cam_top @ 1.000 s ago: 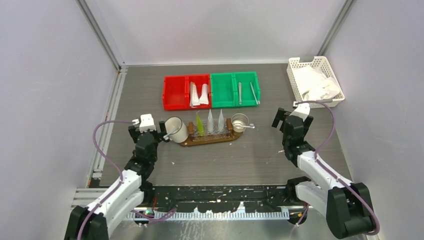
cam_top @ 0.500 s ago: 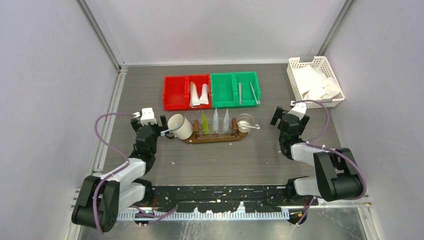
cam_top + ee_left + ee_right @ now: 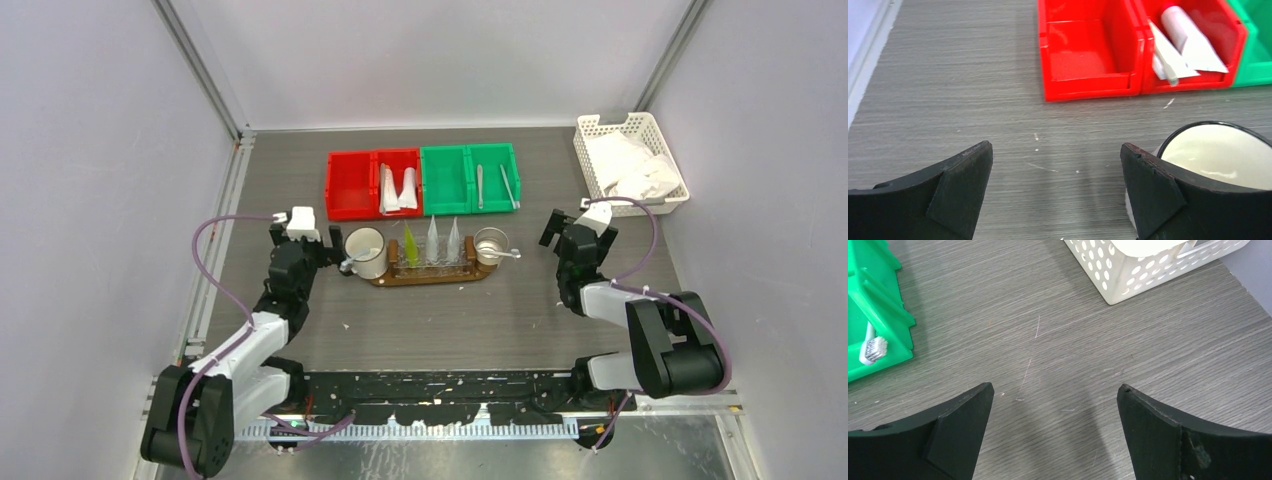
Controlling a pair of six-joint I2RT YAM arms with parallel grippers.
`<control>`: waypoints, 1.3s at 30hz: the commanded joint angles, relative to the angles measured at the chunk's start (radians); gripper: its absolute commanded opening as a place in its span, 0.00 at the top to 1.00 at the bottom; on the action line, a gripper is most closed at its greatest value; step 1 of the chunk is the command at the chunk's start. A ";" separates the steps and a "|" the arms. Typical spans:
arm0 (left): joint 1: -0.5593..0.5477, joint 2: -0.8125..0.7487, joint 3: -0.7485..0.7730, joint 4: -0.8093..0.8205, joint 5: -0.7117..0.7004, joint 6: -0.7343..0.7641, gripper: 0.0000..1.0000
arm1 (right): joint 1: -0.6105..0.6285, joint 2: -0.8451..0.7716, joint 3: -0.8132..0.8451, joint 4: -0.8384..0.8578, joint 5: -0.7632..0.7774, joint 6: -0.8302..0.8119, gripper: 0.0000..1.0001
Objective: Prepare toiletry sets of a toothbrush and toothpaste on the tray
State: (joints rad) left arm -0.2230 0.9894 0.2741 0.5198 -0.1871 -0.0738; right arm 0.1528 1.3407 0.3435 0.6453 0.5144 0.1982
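Note:
A brown tray [image 3: 478,274] holds a rack with a yellow-green toothpaste tube [image 3: 410,244] and two whitish tubes [image 3: 432,238] standing upright. A white mug [image 3: 366,250] [image 3: 1218,155] stands at its left end and a metal cup [image 3: 490,243] at its right. More toothpaste tubes [image 3: 398,188] [image 3: 1183,45] lie in a red bin. Toothbrushes [image 3: 480,186] [image 3: 872,351] lie in a green bin. My left gripper [image 3: 303,243] [image 3: 1055,152] is open just left of the mug. My right gripper [image 3: 568,228] [image 3: 1055,390] is open over bare table right of the tray.
An empty red bin [image 3: 350,185] [image 3: 1088,55] sits beside the one with the tubes. An empty green bin [image 3: 445,180] is left of the one with the toothbrushes [image 3: 873,315]. A white perforated basket [image 3: 630,160] [image 3: 1148,270] with white cloths stands at the back right.
The tray with mug, tubes and cup has shifted slightly right, and the mug looks more upright. Both arms have moved forward, their grippers a little farther from the bases. Both stay open.

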 commanded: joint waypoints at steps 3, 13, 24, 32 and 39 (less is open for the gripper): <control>-0.005 0.030 0.074 -0.018 0.149 -0.062 0.00 | -0.006 0.006 0.039 0.024 0.011 0.024 0.00; -0.006 0.041 0.092 -0.014 0.250 -0.084 0.00 | -0.006 0.020 0.058 0.004 0.009 0.022 0.00; -0.006 0.001 0.093 -0.069 0.195 -0.037 0.00 | -0.005 0.064 0.113 -0.059 -0.026 0.004 0.00; -0.006 -0.037 0.158 -0.223 0.094 -0.026 0.00 | -0.004 -0.054 0.153 -0.227 0.246 0.132 0.00; -0.006 -0.108 0.241 -0.367 0.031 -0.059 0.00 | -0.042 -0.186 0.257 -0.509 0.203 0.299 0.04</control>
State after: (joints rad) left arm -0.2268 0.9379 0.4664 0.2195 -0.1070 -0.1242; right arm 0.1345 1.2037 0.5331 0.2550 0.7090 0.3908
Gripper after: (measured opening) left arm 0.996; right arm 0.991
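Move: The mug stands about 10 cm right of the left hand, some 2 cm back and 4 cm lower, beside its open right finger. Beyond it the rack's middle is roughly 24 cm right and 4 cm back of the left hand. From the right hand, the metal cup is about 18 cm left and 3 cm back, nearly level in height, with the rack some 31 cm left and 6 cm back. Left hand goes about 4 cm right, pushing the mug, then backs up-left; right hand lifts 5 cm, rightward. ##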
